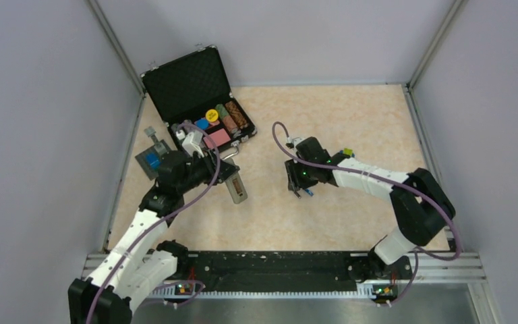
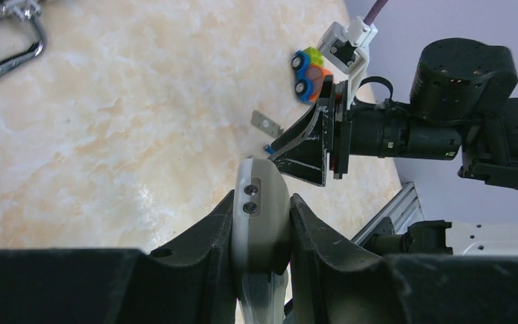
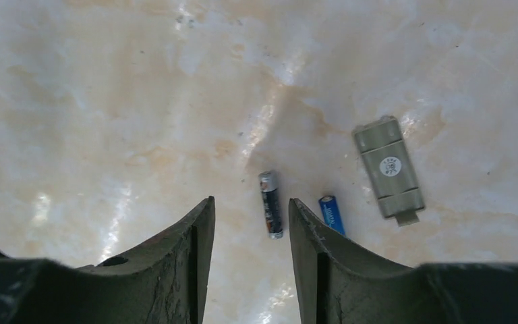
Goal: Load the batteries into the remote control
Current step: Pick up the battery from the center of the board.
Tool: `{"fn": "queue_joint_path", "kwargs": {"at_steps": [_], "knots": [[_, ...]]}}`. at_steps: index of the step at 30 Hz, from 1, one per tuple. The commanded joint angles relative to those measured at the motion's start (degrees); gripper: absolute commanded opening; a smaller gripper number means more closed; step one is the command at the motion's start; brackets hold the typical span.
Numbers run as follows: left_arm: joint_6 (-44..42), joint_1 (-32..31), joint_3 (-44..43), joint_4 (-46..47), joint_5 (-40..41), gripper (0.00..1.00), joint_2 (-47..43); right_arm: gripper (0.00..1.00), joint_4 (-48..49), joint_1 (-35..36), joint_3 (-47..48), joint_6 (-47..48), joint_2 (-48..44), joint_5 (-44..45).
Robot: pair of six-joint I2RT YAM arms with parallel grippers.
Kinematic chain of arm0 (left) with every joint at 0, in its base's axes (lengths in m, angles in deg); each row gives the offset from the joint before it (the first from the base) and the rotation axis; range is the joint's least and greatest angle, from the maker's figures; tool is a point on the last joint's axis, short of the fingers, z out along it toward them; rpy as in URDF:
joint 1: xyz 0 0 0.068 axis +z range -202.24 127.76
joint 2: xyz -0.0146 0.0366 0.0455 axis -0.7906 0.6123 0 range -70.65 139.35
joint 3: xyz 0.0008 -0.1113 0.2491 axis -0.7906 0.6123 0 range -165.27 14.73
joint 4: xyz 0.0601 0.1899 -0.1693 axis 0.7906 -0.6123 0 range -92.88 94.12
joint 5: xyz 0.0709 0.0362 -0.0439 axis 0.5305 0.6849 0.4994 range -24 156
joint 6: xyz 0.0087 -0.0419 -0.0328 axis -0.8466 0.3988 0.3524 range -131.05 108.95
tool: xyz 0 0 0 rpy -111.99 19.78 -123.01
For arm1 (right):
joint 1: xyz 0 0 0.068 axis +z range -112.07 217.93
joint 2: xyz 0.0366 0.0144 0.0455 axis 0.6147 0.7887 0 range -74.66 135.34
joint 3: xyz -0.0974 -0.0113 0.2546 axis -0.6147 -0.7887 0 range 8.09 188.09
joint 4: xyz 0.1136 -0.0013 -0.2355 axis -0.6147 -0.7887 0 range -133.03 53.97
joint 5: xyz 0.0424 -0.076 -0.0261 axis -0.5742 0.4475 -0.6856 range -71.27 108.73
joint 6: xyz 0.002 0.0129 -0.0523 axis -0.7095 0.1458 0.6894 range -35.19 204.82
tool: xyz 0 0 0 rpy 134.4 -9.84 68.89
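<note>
My left gripper (image 2: 261, 197) is shut on the remote control (image 2: 262, 209), whose rounded white-grey end sticks out past the fingers; from above the remote (image 1: 237, 187) hangs well above the table. My right gripper (image 3: 249, 202) is open and empty, pointing down at the table. The dark grey battery (image 3: 270, 204) lies just beyond its tips, close to the right finger. The blue battery (image 3: 331, 213) lies to the right of that finger, partly hidden by it. In the top view the right gripper (image 1: 301, 190) is close to both batteries.
A grey battery cover (image 3: 388, 167) lies right of the batteries. An orange-green-blue toy car (image 2: 310, 73) sits beyond the right gripper. An open black case (image 1: 195, 94) with coloured items stands at the back left, with a grey plate bearing a blue block (image 1: 152, 160) beside it.
</note>
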Motion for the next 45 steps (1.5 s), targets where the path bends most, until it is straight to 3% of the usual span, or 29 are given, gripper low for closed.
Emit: {"fn": "queue_joint_path", "kwargs": {"at_steps": [1, 15, 21, 31, 33, 38, 45], "knots": [[-0.85, 0.22, -2.21, -1.77, 0.94, 0.00, 3.96, 0.45, -3.68, 1.20, 5.52, 6.76, 4.86, 5.47], [-1.05, 0.36, -4.25, -1.39, 3.54, 0.00, 9.43, 0.31, -2.46, 4.18, 6.51, 8.87, 11.14, 9.87], [-1.85, 0.49, -6.49, -3.78, 5.65, 0.00, 11.35, 0.20, -3.68, 6.09, 7.03, 8.18, 12.09, 12.29], [-2.66, 0.58, -6.93, -4.02, 5.70, 0.00, 12.66, 0.21, -8.17, 8.02, 7.83, 9.77, 13.29, 17.99], [-2.86, 0.66, -7.01, -4.14, 5.75, 0.00, 12.70, 0.16, -8.42, 8.17, 7.36, 9.56, 13.47, 18.49], [-2.87, 0.67, -6.92, -4.10, 5.05, 0.00, 12.92, 0.00, -7.99, 8.18, 6.85, 7.87, 11.67, 17.79], [0.09, 0.67, -6.83, -1.05, -0.01, 0.00, 13.65, 0.00, -3.21, 8.18, 6.99, 3.73, 0.98, 14.00]]}}
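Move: The dark battery lies almost under the right hand, about 5 cm down and 1 cm to its right. The blue battery is some 5 cm to that hand's right, level with it in reach; the battery cover lies about 5 cm ahead and 5 cm right, both on the table 5 cm below. From the left hand, which holds the remote, the dark battery is roughly 23 cm right, level in reach and 20 cm down. Right hand sinks about 5 cm, steepening some 20 degrees, and pinches dark battery; left lowers held remote. ##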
